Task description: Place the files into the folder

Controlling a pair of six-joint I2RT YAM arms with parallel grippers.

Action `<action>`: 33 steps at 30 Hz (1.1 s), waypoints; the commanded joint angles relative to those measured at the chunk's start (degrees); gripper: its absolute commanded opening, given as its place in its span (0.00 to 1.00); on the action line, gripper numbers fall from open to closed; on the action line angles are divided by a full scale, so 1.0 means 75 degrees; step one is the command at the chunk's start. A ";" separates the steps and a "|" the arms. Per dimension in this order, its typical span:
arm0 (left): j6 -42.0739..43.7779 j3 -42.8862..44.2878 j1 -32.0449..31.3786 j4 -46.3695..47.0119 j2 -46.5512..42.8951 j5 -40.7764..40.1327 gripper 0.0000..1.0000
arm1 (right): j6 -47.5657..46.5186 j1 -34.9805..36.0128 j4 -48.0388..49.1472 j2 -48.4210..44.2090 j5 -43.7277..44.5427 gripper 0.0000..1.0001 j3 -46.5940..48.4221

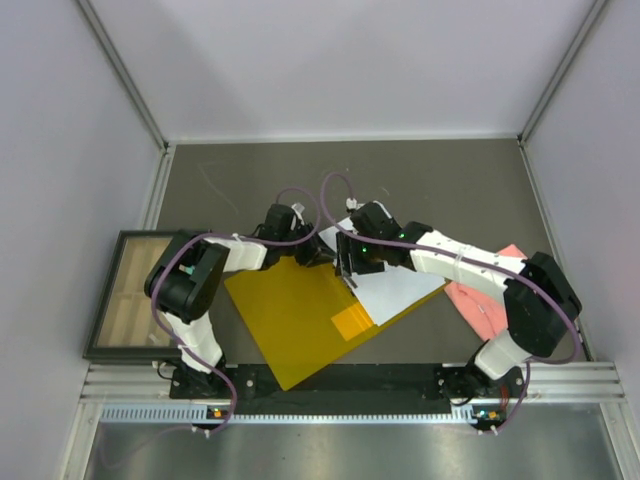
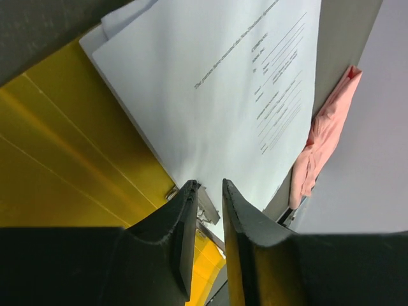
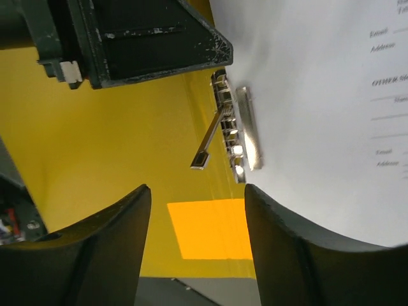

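Observation:
The folder [image 1: 290, 320] lies open on the table, its yellow inside [image 2: 83, 146] facing up. The files [image 1: 400, 290], white printed sheets [image 2: 242, 95], rest on its right half. Beside their left edge is the metal clip [image 3: 239, 131], its lever [image 3: 207, 143] raised. My left gripper [image 2: 209, 185] hovers over the clip's end [image 2: 207, 207], its jaws a narrow gap apart with the clip showing between them but not gripped. My right gripper [image 3: 197, 191] stands open above the clip and the files' left edge, holding nothing. Both grippers [image 1: 318, 252] [image 1: 352, 275] meet near the folder's far edge.
A pink cloth [image 1: 480, 295] lies to the right of the files, partly under my right arm. A dark-framed tray [image 1: 125, 295] sits at the table's left edge. My left gripper's black body [image 3: 146, 44] hangs close above the clip in the right wrist view.

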 commanded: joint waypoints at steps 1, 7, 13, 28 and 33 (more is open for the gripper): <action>0.0072 -0.0190 -0.0067 0.0349 -0.0192 -0.0127 0.27 | 0.2042 -0.0290 -0.0138 -0.0445 -0.0965 0.57 0.0003; 0.0224 -0.0226 -0.0113 0.0384 -0.0110 -0.0350 0.25 | 0.3453 -0.0690 0.0449 -0.0457 -0.1919 0.47 -0.0654; 0.0318 -0.0225 -0.0184 0.0407 0.0042 -0.0432 0.25 | 0.4087 -0.0971 0.0671 -0.0421 -0.1991 0.37 -0.0819; 0.0482 -0.0108 -0.0266 0.0290 0.0148 -0.0584 0.25 | 0.4615 -0.1147 0.1257 0.0188 -0.2248 0.34 -0.0948; 0.0506 -0.0097 -0.0312 0.0267 0.0159 -0.0654 0.25 | 0.4685 -0.1240 0.1339 0.0235 -0.2236 0.31 -0.1029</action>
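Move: The folder's metal clip, its lever raised, lies about 2 cm ahead and 2 cm left of the right hand, 7 cm below. From that hand the paper stack's middle is some 9 cm right and 5 cm ahead, and the orange sticker 10 cm back, straight in line, both about 8 cm down. From the left hand the clip is roughly 3 cm back, 4 cm right and 3 cm below. Right hand draws back 2 cm and returns, rolling 40 degrees clockwise, fingers narrowing towards the lever; left sinks. ##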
